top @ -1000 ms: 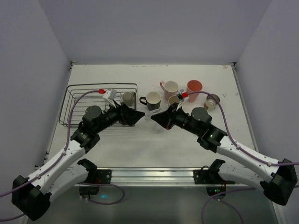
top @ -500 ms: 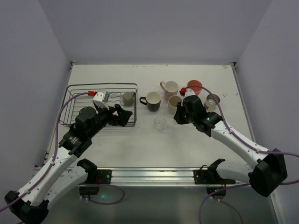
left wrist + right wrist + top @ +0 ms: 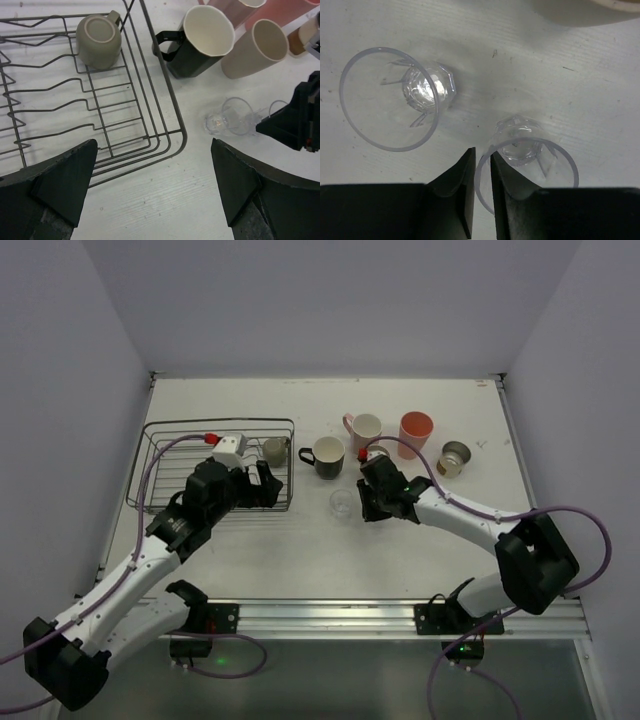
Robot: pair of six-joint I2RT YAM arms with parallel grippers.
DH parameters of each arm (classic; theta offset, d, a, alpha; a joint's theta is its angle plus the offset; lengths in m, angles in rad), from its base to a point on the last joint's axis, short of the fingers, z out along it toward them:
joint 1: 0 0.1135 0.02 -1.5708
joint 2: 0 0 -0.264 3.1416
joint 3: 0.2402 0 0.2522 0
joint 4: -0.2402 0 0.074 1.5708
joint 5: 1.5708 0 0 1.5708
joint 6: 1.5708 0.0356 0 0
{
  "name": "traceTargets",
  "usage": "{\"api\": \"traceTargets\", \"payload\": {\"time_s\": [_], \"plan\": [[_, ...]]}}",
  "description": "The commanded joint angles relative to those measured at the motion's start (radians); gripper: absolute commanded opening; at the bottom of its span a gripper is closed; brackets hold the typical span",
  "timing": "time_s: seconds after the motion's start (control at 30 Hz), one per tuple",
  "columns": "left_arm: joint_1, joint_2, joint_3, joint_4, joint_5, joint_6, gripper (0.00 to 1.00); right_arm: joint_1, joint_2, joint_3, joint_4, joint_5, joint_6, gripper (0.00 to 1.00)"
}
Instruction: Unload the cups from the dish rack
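Note:
The dish rack [image 3: 170, 423] stands at the left with an upside-down olive mug [image 3: 98, 40] in its far right corner. My left gripper [image 3: 154, 150] hangs wide open and holds nothing, above the rack's near right corner. Two clear glasses stand upright side by side on the table. My right gripper [image 3: 482, 157] straddles the rim of the right-hand glass [image 3: 530, 150], one finger inside and one outside, with a thin gap showing. The other glass [image 3: 395, 97] stands free to its left. The black mug [image 3: 327, 454], pink mug [image 3: 364, 427], salmon tumbler [image 3: 415, 428] and metallic cup [image 3: 454, 457] stand behind.
A beige cup [image 3: 255, 47] stands just behind my right gripper, next to the black mug [image 3: 200, 40]. The rack's wire prongs [image 3: 60, 100] rise to the left of my left gripper. White walls close in the table on three sides.
My right arm has drawn in and come down beside the first glass, and its jaws have parted slightly. My left gripper has pulled back from the middle to the rack's corner.

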Motion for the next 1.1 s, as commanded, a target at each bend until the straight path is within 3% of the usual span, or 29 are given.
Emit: {"api": "traceTargets", "payload": {"time_s": [0.0,0.2,0.47,0.73,0.9,1.07], "plan": [[-0.002,0.055,0.046,0.036,-0.095,-0.005,0.99,0.017,0.017,0.045,0.016,0.033,-0.015,0.28],[-0.002,0.205,0.086,0.122,-0.167,-0.008,0.88,0.017,-0.058,0.019,0.050,-0.003,-0.023,0.48],[0.009,0.444,0.265,0.174,-0.272,0.111,0.70,0.017,-0.221,-0.013,0.065,-0.027,-0.040,0.54],[0.182,0.601,0.299,0.390,0.119,0.229,0.68,0.018,-0.319,-0.056,0.103,-0.049,-0.038,0.54],[0.185,0.707,0.448,0.272,0.188,0.361,0.71,0.018,-0.388,-0.096,0.131,-0.072,-0.031,0.53],[0.185,0.753,0.497,0.148,0.247,0.504,0.72,0.017,-0.469,-0.131,0.140,-0.078,-0.021,0.53]]}}
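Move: The upturned grey cup in the rack lies about 19 cm ahead of the left hand, 1 cm to its left and 14 cm below. The dark mug stands some 15 cm to the right of that cup and 2 cm nearer. The right hand's tips straddle the rim of a standing clear cup, its middle 3 cm right, 1 cm back and 3 cm below; the second clear cup is 7 cm left and 2 cm ahead. The grey cup is what the empty left hand goes for: it sweeps forward about 17 cm over the rack, dipping some 3 cm, rolling its left side up about 15 degrees and narrowing its wide-open fingers by roughly a quarter, without reaching the cup. The clear cup's rim comes free as the right fingers open to about half and that hand then lifts nearly 10 cm, tipping its fingers up. ##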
